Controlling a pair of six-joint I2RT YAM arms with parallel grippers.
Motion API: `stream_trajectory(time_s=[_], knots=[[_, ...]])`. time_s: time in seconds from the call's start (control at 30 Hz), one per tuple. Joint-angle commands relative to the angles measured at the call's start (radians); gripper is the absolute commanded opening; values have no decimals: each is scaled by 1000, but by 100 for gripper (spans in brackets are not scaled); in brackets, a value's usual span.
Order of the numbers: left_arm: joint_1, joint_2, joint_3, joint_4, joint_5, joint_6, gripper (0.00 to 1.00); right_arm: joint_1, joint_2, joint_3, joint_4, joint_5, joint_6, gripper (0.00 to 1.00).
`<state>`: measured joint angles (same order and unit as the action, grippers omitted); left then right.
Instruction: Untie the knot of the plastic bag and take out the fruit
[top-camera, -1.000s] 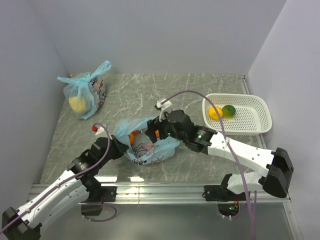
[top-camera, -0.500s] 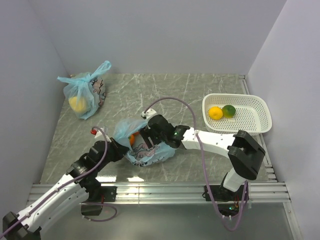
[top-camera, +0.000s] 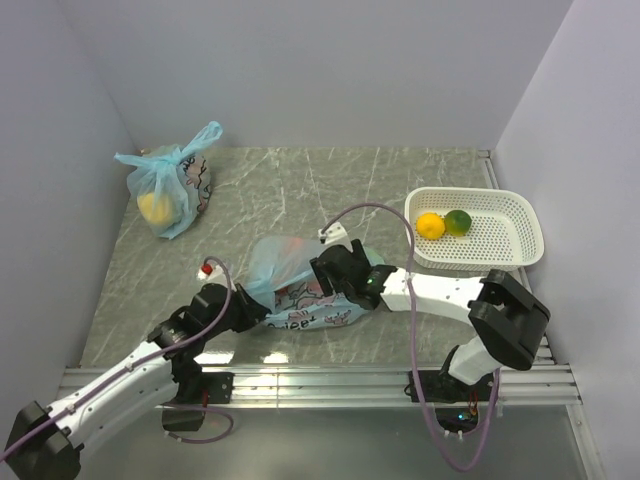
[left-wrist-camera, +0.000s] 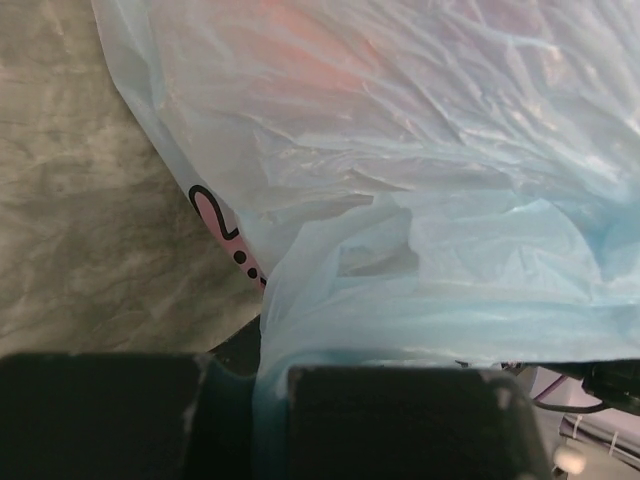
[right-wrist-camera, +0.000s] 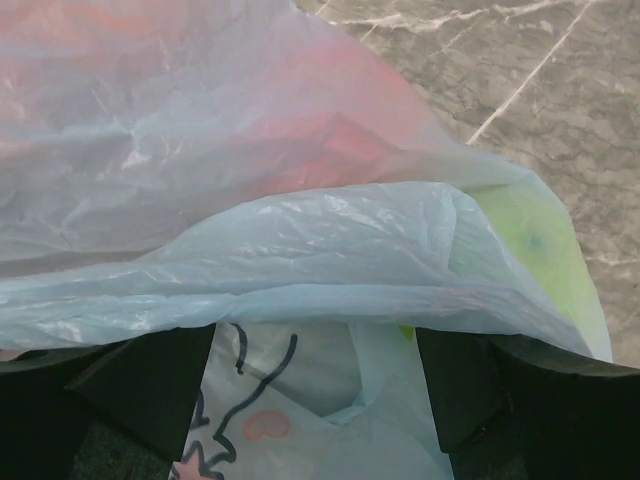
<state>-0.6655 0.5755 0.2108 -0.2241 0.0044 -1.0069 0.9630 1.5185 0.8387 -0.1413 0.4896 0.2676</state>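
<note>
The light-blue plastic bag (top-camera: 300, 300) with dark cartoon print lies on its side mid-table. My left gripper (top-camera: 250, 305) is shut on a bunched strip of its film (left-wrist-camera: 262, 390), pinched between the dark fingers. At the bag's right side my right gripper (top-camera: 320, 278) stands open, its jaws (right-wrist-camera: 315, 350) straddling loose printed film, with another layer draped over the fingertips. Red (right-wrist-camera: 300, 135) and green (right-wrist-camera: 525, 235) tints of fruit show through the film. A yellow fruit (top-camera: 430, 226) and a green fruit (top-camera: 458, 221) lie in the white basket. The knot is out of view.
The white perforated basket (top-camera: 500, 240) stands at the right by the wall. A second tied blue bag (top-camera: 170, 190) with a yellow lump sits at the back left corner. Walls close in on the left, back and right. A metal rail runs along the near edge.
My right gripper went into the bag's mouth and has drawn back to the right. The bag has stretched out flatter and lower. The orange fruit seen at its mouth is now covered.
</note>
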Motion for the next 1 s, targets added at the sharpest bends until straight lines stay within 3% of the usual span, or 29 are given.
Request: stream_trajectory(time_s=[0.0,0.2,0.33,0.43,0.5,0.53,0.6,0.7,0.77,0.97], knots=[[-14,52,24,118,49,25,0,-32,-1,-12,46,35,33,84],[-32,92,142,69,-73,91,0,-6,-113,-61,225,-251,-50,83],[-32,170,306,20,-185,184,0,-3,-205,-82,311,-295,-57,82],[-42,304,443,54,-137,258,1,-3,-254,-119,370,-243,-44,82],[-92,369,528,55,-107,281,0,-4,-276,-156,396,-212,-28,82],[-188,403,592,58,-138,312,0,-3,-294,-170,404,-197,-24,82],[-276,419,625,69,-213,333,0,-3,-307,-209,420,-180,-18,82],[-315,420,587,25,-250,282,1,-4,-322,-234,417,-181,-14,82],[-315,396,488,-15,-328,177,1,-4,-323,-240,413,-201,-18,82],[-316,290,230,-89,-356,-119,0,-3,-285,-227,424,-293,-36,81]])
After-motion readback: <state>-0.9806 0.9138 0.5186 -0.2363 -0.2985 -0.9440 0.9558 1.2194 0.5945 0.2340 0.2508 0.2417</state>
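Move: The red fruit under the bag film lies about 7 cm ahead of the open right gripper, level with it sideways, some 3 cm lower. The green fruit sits about 5 cm ahead and 7 cm to the right, the orange fruit roughly 5 cm ahead and 11 cm to the left, both 3 cm down. From the left gripper, still pinching the bag's edge, the red fruit is about 14 cm ahead and 15 cm right, slightly lower. Swing the left gripper, shut on the bag film, up about 15 cm, first forward, then rightwards over the bag, and bring it most of the way back down, ending some 6 cm right of its start. Meanwhile draw the wide-open right gripper up clear of the sagging rim, about 9 cm and somewhat left, rolling its left side up some 25 degrees, then ease down 3 cm above the uncovered fruit. ##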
